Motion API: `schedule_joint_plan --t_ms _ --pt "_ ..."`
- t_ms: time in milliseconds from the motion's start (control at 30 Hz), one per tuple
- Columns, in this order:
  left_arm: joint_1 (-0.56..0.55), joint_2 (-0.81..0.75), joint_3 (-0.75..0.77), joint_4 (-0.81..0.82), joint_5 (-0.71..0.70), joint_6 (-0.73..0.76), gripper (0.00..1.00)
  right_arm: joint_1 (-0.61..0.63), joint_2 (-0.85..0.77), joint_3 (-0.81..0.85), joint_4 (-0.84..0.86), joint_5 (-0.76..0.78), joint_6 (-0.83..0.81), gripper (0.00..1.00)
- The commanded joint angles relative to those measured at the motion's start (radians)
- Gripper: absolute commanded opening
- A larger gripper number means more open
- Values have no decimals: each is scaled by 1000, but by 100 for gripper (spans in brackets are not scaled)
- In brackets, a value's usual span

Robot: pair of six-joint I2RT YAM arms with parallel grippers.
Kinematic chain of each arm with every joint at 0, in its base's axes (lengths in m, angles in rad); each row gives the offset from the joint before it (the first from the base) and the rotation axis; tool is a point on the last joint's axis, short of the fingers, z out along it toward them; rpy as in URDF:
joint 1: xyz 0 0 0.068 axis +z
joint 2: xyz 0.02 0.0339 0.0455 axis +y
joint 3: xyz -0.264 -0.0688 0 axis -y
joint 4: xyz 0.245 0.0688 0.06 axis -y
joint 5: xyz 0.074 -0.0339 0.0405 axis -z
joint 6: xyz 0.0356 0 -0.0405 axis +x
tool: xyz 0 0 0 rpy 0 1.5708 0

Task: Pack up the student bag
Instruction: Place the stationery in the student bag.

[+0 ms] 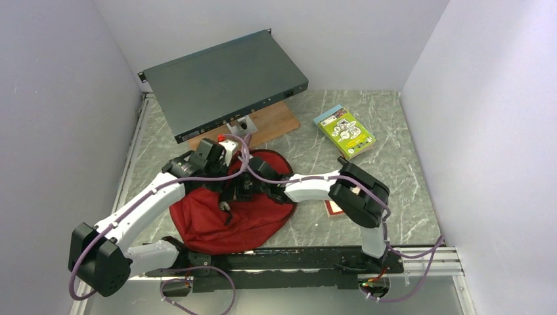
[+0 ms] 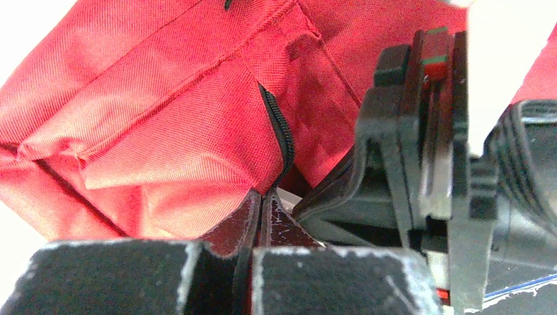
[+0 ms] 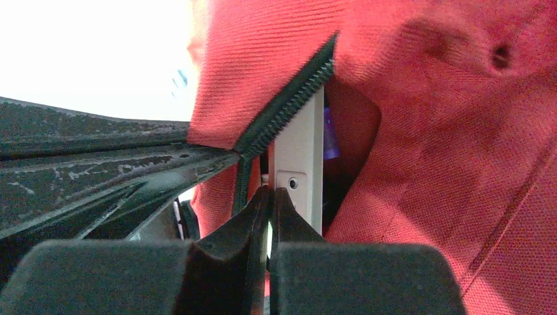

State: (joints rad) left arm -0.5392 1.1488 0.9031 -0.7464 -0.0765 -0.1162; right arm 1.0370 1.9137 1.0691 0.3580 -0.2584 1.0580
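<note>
The student bag (image 1: pixel 253 223) is a dark red fabric backpack lying crumpled on the table in front of both arm bases. Both grippers meet over its upper opening. In the left wrist view red fabric (image 2: pixel 164 118) fills the picture, and the black zipper (image 2: pixel 281 141) runs straight down into my left gripper (image 2: pixel 263 197), which is shut on the bag's zipper edge. My right gripper (image 3: pixel 268 197) is shut just below the bag's toothed zipper rim (image 3: pixel 289 105), with a pale sliver showing between its pads. From above, the left gripper (image 1: pixel 238 184) and right gripper (image 1: pixel 263 191) nearly touch.
A green book (image 1: pixel 345 131) lies at the back right. A red-and-white book (image 1: pixel 334 209) peeks out under my right elbow. A dark-grey rack unit (image 1: pixel 223 85) leans on a wooden board (image 1: pixel 272 125) at the back. Walls close in on three sides.
</note>
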Motion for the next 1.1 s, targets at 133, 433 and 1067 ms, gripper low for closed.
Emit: schedule_joint_plan --t_ms 133,433,1067 --pt "-8 -52 14 96 67 -10 0 65 57 139 -154 -70 -218 23" --pt "-7 -57 15 96 54 -21 0 52 97 140 -261 -53 -421 41" --pt "-8 -44 13 81 0 -42 0 68 -252 -152 -181 -18 -576 72"
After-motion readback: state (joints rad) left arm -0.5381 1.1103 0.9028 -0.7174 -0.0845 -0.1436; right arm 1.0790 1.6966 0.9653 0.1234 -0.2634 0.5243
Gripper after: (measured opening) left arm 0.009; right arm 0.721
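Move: The grey stapler lies in the bag's mouth right at the right fingertips, its middle about 2 cm ahead, 1 cm to the right and 2 cm below. The zip edge pinched by the left fingers is some 4 cm ahead of the right hand, straight in line, 2 cm above; the purple marker in the bag is about 5 cm ahead, 2 cm right, 4 cm down. From the left hand the stapler is about 3 cm back, level sideways, 4 cm below. The right fingertips come away from the stapler, opening from nearly shut to about three-quarters wide. The right hand first edges left, back and down a little, then draws right and somewhat back out of the bag's mouth, about 7 cm, rolling and swinging some 20 degrees counter-clockwise. The left fingers keep pinching the zip edge and raise it about 1.5 cm. ##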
